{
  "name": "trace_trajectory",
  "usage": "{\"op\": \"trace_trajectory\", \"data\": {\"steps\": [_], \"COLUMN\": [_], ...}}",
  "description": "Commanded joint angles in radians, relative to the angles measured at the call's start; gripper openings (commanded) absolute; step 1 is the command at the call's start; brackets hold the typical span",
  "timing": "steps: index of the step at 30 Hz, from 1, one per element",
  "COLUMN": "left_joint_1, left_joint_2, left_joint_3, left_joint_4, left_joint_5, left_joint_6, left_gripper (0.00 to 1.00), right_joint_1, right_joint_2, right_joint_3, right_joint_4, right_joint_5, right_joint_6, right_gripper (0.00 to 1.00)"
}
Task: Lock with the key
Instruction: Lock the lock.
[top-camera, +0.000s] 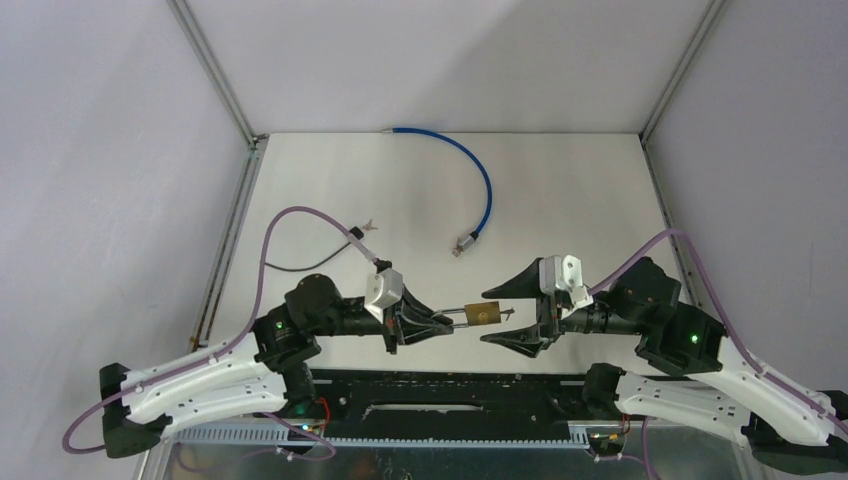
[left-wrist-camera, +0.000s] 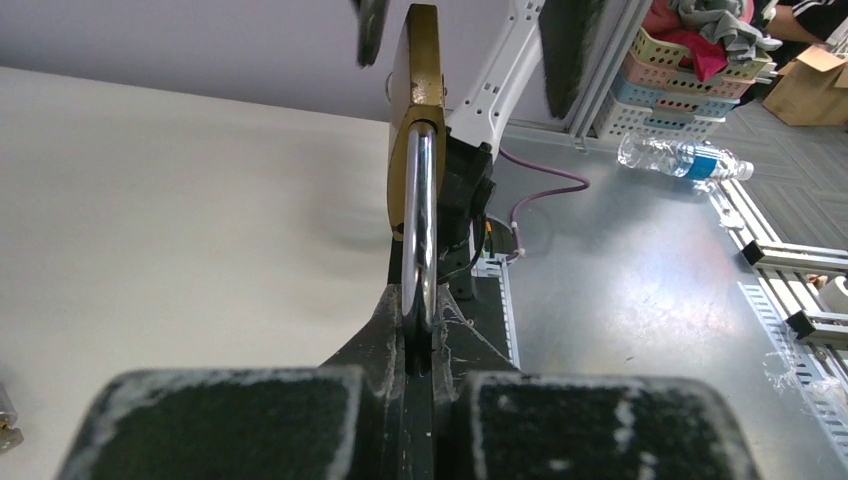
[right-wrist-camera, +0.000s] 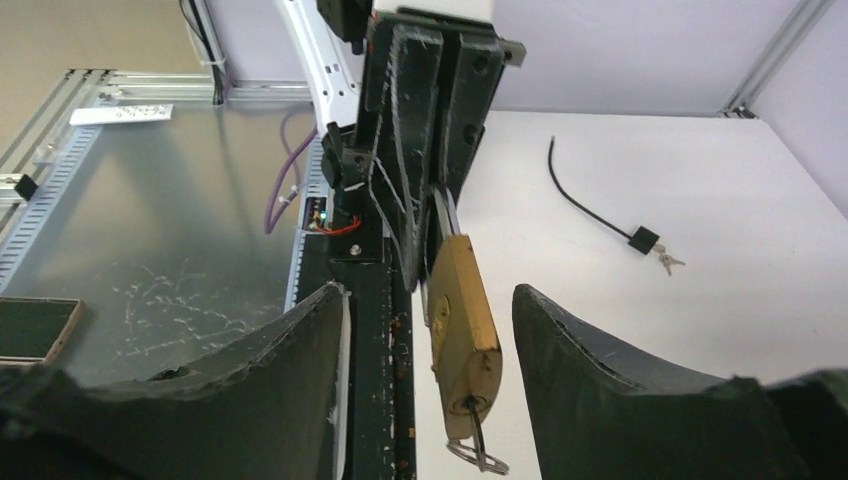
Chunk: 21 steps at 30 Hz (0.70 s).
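A brass padlock (top-camera: 483, 314) hangs in the air between the two arms, above the table's near edge. My left gripper (top-camera: 445, 322) is shut on its steel shackle (left-wrist-camera: 424, 220), which is pinched between the fingertips in the left wrist view, with the brass body (left-wrist-camera: 415, 100) pointing away. A key (right-wrist-camera: 475, 440) on a small ring sticks out of the keyhole at the padlock's (right-wrist-camera: 462, 320) free end. My right gripper (right-wrist-camera: 428, 292) is open, one finger on each side of the padlock body, touching neither lock nor key.
A blue cable (top-camera: 487, 190) with metal ends curves across the table's far middle. A thin black cable with a small block (right-wrist-camera: 640, 240) and spare keys (right-wrist-camera: 665, 262) lies on the table left of centre. Metal frame posts stand at the back corners.
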Motion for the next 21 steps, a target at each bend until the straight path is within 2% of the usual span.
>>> {"op": "trace_trajectory", "data": {"steps": [1, 6, 12, 16, 21], "left_joint_1": [0.005, 0.005, 0.005, 0.005, 0.005], "left_joint_2": [-0.038, -0.042, -0.047, -0.048, -0.051], "left_joint_3": [0.015, 0.015, 0.019, 0.017, 0.016], "left_joint_4": [0.184, 0.197, 0.203, 0.199, 0.192], "left_joint_5": [0.015, 0.037, 0.033, 0.030, 0.024], "left_joint_6": [0.003, 0.000, 0.003, 0.005, 0.010], "left_gripper": [0.00, 0.00, 0.00, 0.00, 0.00], "right_joint_1": [-0.010, -0.032, -0.044, -0.048, -0.053], "right_joint_2": [-0.025, -0.034, -0.034, -0.033, -0.025], "right_joint_3": [-0.056, -0.099, -0.118, -0.120, -0.121], "right_joint_4": [0.089, 0.136, 0.171, 0.178, 0.180], "right_joint_5": [0.055, 0.029, -0.014, -0.038, -0.054], "right_joint_6": [0.024, 0.053, 0.073, 0.073, 0.073], "right_gripper": [0.66, 0.66, 0.61, 0.45, 0.10]}}
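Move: The left hand still holds the shackle; the lock body lies about 4 cm to its right, nearly level with it. The open right hand has that lock body some 2 cm to its left, 1 cm ahead and 3 cm below. The key, standing out of the body's near end, is about 1 cm to the right hand's right, 1 cm ahead and 3 cm below. The right hand sinks some 2 cm, edging forward, and pinches the lock body; the left lifts the shackle. ##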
